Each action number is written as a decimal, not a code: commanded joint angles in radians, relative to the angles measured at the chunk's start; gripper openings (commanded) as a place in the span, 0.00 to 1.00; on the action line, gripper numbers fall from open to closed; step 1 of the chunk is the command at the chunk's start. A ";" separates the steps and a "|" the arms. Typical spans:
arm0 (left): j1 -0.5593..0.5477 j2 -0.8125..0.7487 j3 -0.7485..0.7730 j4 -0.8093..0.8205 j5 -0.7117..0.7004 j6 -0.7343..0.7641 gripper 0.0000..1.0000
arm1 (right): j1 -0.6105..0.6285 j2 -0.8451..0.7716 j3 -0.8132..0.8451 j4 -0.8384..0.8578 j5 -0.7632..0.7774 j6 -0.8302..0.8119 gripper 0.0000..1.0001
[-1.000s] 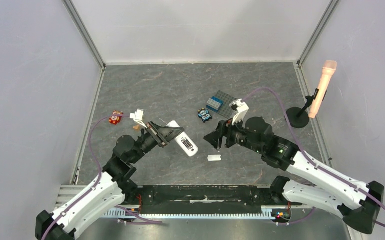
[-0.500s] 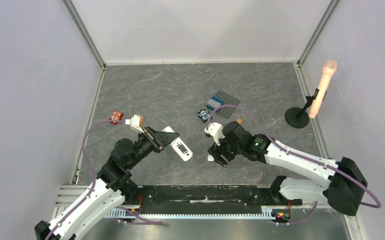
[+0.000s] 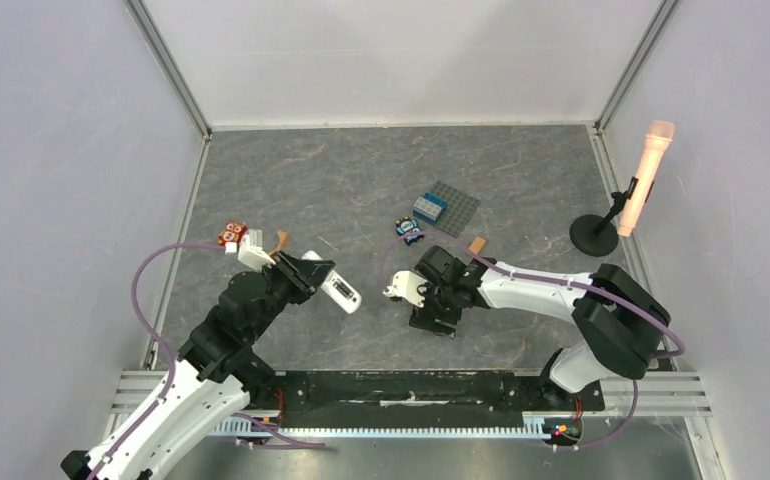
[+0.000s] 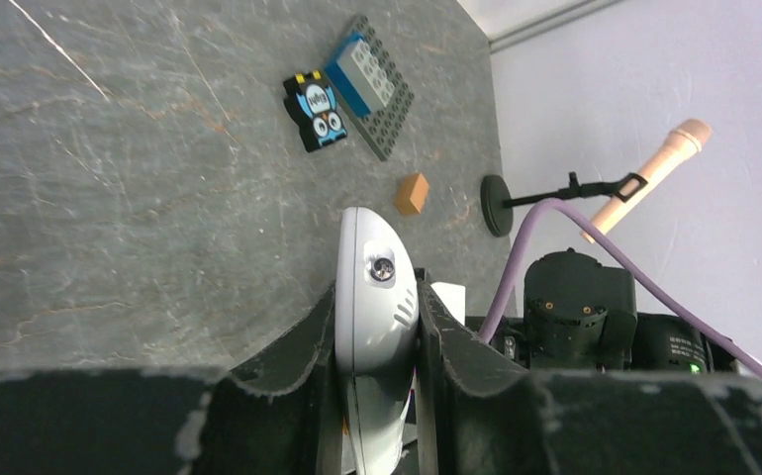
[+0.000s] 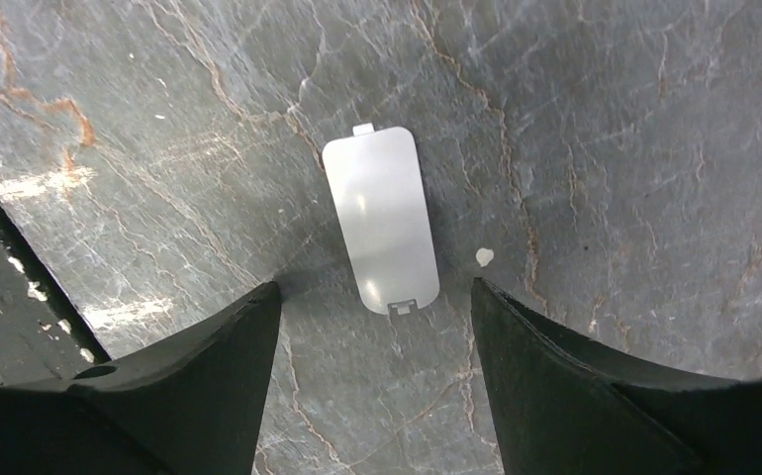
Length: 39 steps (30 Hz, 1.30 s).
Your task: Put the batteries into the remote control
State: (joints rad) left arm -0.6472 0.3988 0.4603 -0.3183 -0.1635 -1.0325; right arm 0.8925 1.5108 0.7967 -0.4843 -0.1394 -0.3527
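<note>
My left gripper [image 3: 313, 275] is shut on the remote control [image 3: 340, 291], a slim white bar held off the table at centre left. In the left wrist view the remote control [image 4: 375, 287] stands edge-on between the two black fingers [image 4: 298, 356], its rounded end with a small screw pointing away. My right gripper [image 3: 429, 318] points down at the table, just right of the remote. Its jaws stand open [image 5: 375, 287], with the near end of a small white cover piece [image 5: 381, 220] lying flat between the tips. No batteries show in any view.
A grey studded plate with a blue brick [image 3: 448, 207], a black owl tile [image 3: 410, 230] and an orange-brown block [image 3: 477, 244] lie behind the right gripper. A pink stick on a black stand [image 3: 641, 180] is at far right. A red toy [image 3: 231, 233] is at left.
The right arm has lowered its open gripper over the white cover piece. The left arm has drawn the remote back to the left.
</note>
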 commanded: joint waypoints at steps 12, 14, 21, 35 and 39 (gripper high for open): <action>0.003 0.101 0.125 0.006 -0.120 0.157 0.02 | -0.036 0.151 0.090 0.013 0.031 -0.054 0.46; 0.003 0.103 0.125 0.010 -0.119 0.154 0.02 | -0.037 0.157 0.087 0.013 0.038 -0.049 0.41; 0.003 0.100 0.122 0.012 -0.109 0.137 0.02 | -0.037 0.125 0.067 0.048 0.040 -0.015 0.28; 0.003 0.122 0.059 0.103 -0.021 0.157 0.02 | -0.036 -0.103 0.039 0.120 -0.109 0.092 0.23; 0.003 0.157 0.042 0.175 0.014 0.188 0.02 | -0.037 -0.199 0.013 0.167 -0.152 0.161 0.23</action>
State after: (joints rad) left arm -0.6472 0.5289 0.5159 -0.2749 -0.1890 -0.9108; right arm 0.8589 1.4136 0.8326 -0.4068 -0.2226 -0.2695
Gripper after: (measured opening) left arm 0.307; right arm 0.313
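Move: The white battery cover lies flat on the table just below the open right fingertips, its middle some 2 cm ahead, 2 cm to the left and 1 cm down. From that hand the remote control, held in the left fingers, is about 17 cm left, 1 cm ahead and 19 cm up; the owl block is 17 cm ahead and 5 cm left, the orange block 15 cm ahead and 7 cm right. The cover is some 17 cm right of the left hand, 1 cm back and 20 cm below. The right hand, already down at the table, slides about 1.5 cm forward and 1 cm left while its fingers close to pinch the battery cover by the long edges near its right-hand end, then lifts it some 5 cm and carries it about 2.5 cm left towards the remote control, its fingertips tilting leftward some 15 degrees. Meanwhile the left hand keeps its grip on the remote, eases about 1.5 cm forward and rolls slightly, its left side rising, with a small sway left and back right. ##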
